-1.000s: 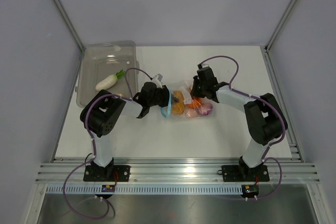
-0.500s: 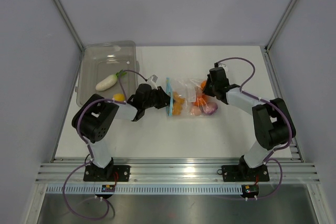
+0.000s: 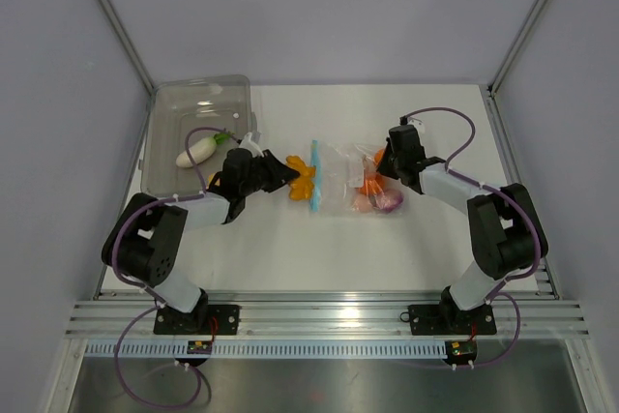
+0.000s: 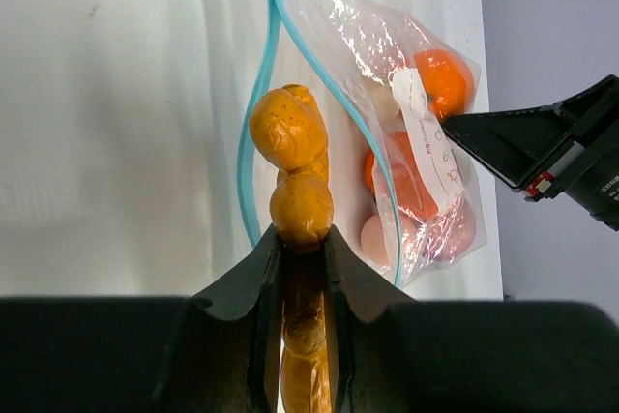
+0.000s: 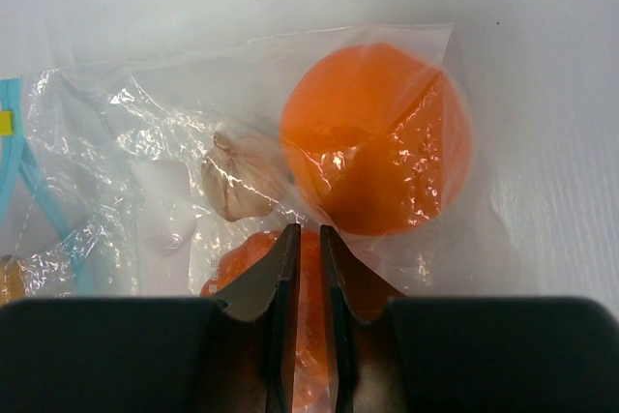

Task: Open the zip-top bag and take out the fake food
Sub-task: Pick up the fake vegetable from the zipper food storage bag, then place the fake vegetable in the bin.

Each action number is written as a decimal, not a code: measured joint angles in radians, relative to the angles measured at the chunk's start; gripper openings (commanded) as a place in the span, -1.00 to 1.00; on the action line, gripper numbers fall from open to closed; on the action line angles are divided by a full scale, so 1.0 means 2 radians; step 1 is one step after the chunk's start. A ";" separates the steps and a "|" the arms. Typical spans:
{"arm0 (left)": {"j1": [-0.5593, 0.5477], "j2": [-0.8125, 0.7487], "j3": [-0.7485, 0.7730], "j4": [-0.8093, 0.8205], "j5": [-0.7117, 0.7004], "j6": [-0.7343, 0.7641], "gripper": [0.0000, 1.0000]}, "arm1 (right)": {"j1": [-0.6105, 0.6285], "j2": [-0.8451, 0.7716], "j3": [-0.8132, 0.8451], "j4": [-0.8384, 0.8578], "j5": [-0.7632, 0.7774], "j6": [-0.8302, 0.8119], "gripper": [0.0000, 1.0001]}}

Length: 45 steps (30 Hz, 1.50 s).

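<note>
The zip-top bag [image 3: 340,179] lies at mid-table, its light blue zip strip [image 3: 314,177] on the left, mouth open. My left gripper [image 3: 282,173] is shut on a lumpy orange-yellow piece of fake food [image 4: 300,205], which sits just outside the bag's mouth [image 4: 266,94]. At the bag's right end my right gripper [image 3: 384,171] is shut on the plastic film [image 5: 145,132]. Inside the bag are an orange ball [image 5: 377,147], a pale garlic-like piece [image 5: 235,186], a pinkish egg [image 3: 363,204] and a purple onion [image 3: 388,202].
A smoky-grey tray [image 3: 198,102] stands at the back left with a white radish [image 3: 196,150] lying in it. The left arm's wrist reaches across the tray's near corner. The right gripper's black tip [image 4: 484,137] shows in the left wrist view beside the bag.
My left gripper has drawn back to the left, pulling the orange-yellow piece out through the bag's mouth. The right gripper has moved right with the bag's end and stayed closed on it.
</note>
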 measured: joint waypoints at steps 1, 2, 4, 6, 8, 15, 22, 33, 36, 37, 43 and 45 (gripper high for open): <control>0.002 -0.009 -0.002 -0.008 -0.002 0.002 -0.82 | 0.000 0.000 0.000 0.000 0.000 0.000 -0.60; 0.004 -0.019 -0.004 -0.015 -0.005 0.005 -0.81 | 0.000 -0.001 0.000 0.000 0.000 0.000 -0.60; 0.007 -0.040 -0.007 -0.029 -0.013 0.011 -0.81 | 0.000 -0.001 0.000 0.001 0.000 0.000 -0.60; 0.010 -0.066 -0.008 -0.046 -0.022 0.019 -0.80 | 0.000 -0.002 0.000 0.001 0.000 0.000 -0.60; 0.014 -0.089 -0.008 -0.053 -0.028 0.024 -0.80 | 0.000 -0.002 0.000 0.001 -0.001 0.000 -0.60; 0.070 -0.156 -0.020 -0.067 -0.023 0.019 -0.78 | 0.000 -0.003 0.000 0.001 -0.002 0.000 -0.60; 0.165 -0.178 -0.054 -0.074 0.005 -0.021 -0.85 | 0.000 -0.003 0.000 0.001 -0.009 0.000 -0.60; 0.292 -0.218 -0.122 -0.060 0.021 -0.082 -0.50 | 0.000 -0.003 0.000 0.003 -0.015 0.000 -0.60; 0.303 -0.239 -0.137 -0.063 0.009 -0.090 -0.15 | 0.000 -0.003 0.000 0.010 -0.015 0.000 -0.60; 0.304 -0.245 -0.139 -0.065 0.005 -0.091 0.00 | 0.000 -0.004 0.000 0.011 -0.015 0.000 -0.60; 0.305 -0.266 -0.139 -0.073 -0.013 -0.102 0.47 | 0.000 -0.004 0.000 0.013 -0.019 0.000 -0.60; 0.305 -0.268 -0.139 -0.072 -0.013 -0.104 0.47 | 0.000 -0.004 0.000 0.013 -0.019 0.000 -0.60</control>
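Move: My left hand already holds the knobbly orange fake vegetable, and the clear bin's middle lies about 24 cm to its left, 11 cm ahead and 6 cm below. Inside the bin, the white radish is some 23 cm left and 8 cm ahead, and the yellow fruit about 19 cm left, nearly level with my hand. The zip-top bag's middle is some 17 cm to my left hand's right, straight across. From my right hand, the bin is roughly 47 cm left and 10 cm ahead. Keeping my grip on the fake vegetable, I lift my left hand about 7 cm, then sweep it left, away from the bag and over the near end of the bin, sinking a little on the way, some 23 cm across in all. The wrist swings about 40 degrees counter-clockwise so the fingers point forward; as the sweep eases off I open them wide to let the vegetable go. ##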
